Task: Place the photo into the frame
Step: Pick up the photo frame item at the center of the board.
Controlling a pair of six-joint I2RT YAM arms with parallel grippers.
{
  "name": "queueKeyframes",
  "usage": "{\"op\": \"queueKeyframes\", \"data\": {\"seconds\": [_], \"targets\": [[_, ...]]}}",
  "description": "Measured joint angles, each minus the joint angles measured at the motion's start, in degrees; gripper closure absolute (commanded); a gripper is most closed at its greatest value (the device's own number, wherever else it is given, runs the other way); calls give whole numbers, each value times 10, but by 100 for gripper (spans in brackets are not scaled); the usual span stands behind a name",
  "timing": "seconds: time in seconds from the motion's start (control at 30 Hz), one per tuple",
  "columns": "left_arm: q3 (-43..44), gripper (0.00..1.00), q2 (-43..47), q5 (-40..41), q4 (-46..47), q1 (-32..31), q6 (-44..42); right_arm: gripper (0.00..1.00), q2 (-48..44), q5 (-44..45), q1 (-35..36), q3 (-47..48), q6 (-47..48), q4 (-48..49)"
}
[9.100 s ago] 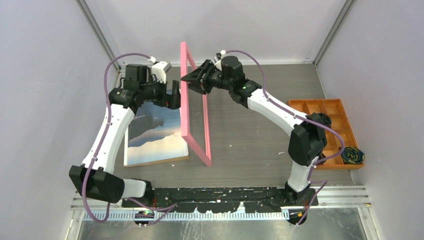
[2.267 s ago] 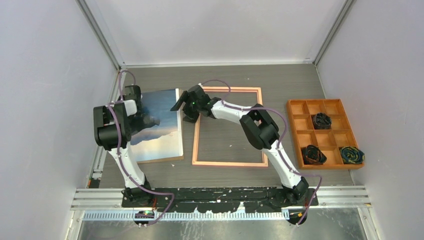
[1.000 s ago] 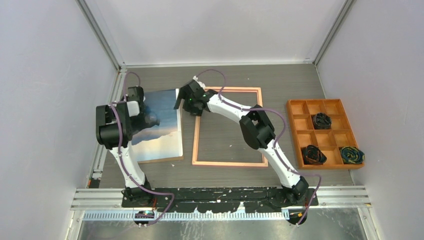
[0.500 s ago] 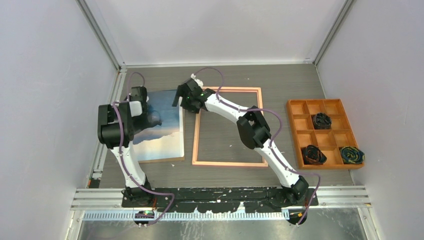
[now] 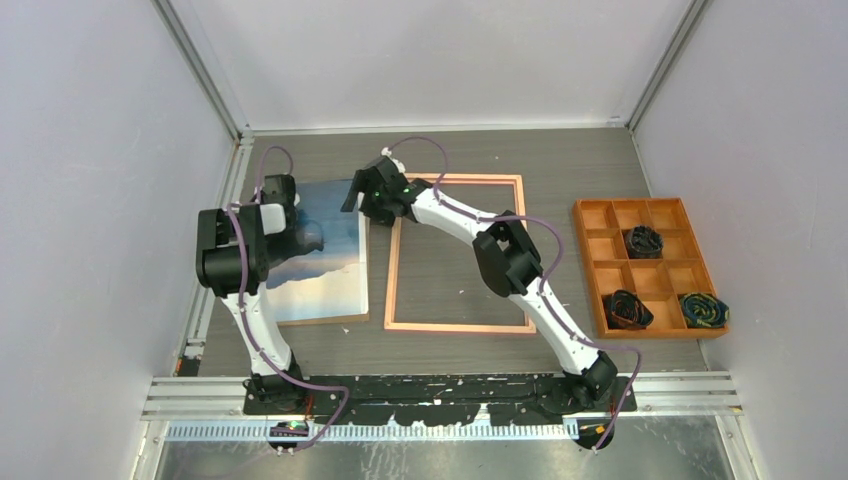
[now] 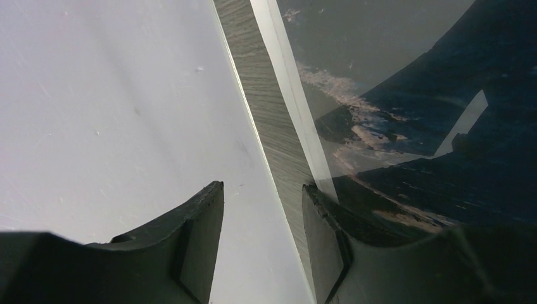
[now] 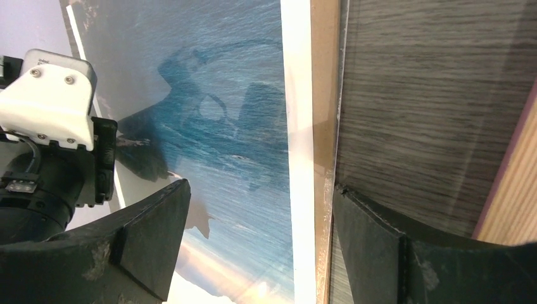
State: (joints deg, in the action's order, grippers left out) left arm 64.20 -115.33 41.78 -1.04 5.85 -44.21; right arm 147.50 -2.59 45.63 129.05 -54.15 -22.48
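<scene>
The photo [image 5: 325, 280], blue sea with a pale sky, lies face up at the left on a brown backing board [image 5: 315, 322]. To its right the frame [image 5: 455, 326] lies flat, tan-orange wooden side up. My right gripper [image 5: 362, 205] is open over the photo's far right corner. In the right wrist view its jaws [image 7: 259, 240] straddle the photo's [image 7: 221, 95] white border and the board's edge [image 7: 324, 95], with the frame's rail [image 7: 513, 190] alongside. My left gripper [image 5: 287, 215] is open at the photo's far left edge. Its right fingertip [image 6: 320, 240] sits beside the photo [image 6: 411, 126], with nothing between the jaws [image 6: 263, 247].
An orange compartment tray [image 5: 600, 215] with dark coiled items [image 5: 643, 241] stands at the right. A white wall [image 5: 120, 200] runs close along the photo's left side, right beside my left gripper. The right arm reaches across the frame's far left corner.
The frame, held upright earlier, now lies flat. Over the last second my right gripper has hardly moved from the photo's edge, its jaws narrowing a little. The left gripper has stayed almost still.
</scene>
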Motion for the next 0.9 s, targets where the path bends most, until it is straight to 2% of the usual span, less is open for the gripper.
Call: {"op": "queueKeyframes", "data": {"seconds": [0.27,0.63,0.9], "targets": [[-1,48,-1,-2,1,-1,-11,16,-26,-13,-5,-63,-20,61],[-1,50,-1,-5,1,-1,-14,17,-76,-38,-8,-101,-48,98],[2,51,-2,-7,-2,-1,-15,18,-113,-98,-1,-127,-90,193]]}}
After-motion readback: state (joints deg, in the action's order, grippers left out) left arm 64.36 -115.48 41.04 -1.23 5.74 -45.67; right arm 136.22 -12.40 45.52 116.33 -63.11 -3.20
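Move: The clear sheet is right under the open right gripper: its right edge lies at the outer fingertip, its middle about 11 cm to the left, 10 cm back and 2 cm below. The photo lies just beneath it, its middle in much the same place, about 3 cm below the hand. The empty frame's middle is some 23 cm to the right and 10 cm back. From the left gripper, the sheet's middle is about 15 cm right and 8 cm back. Raise the right gripper about 10 cm, slowly at first and then briskly, easing some 3 cm left towards the end and rolling its left side up about 20 degrees. Keep the jaws wide and the outer fingertip hooked at the clear sheet's right edge so it levers up off the photo. Hold the left gripper still at the stack's left edge. ##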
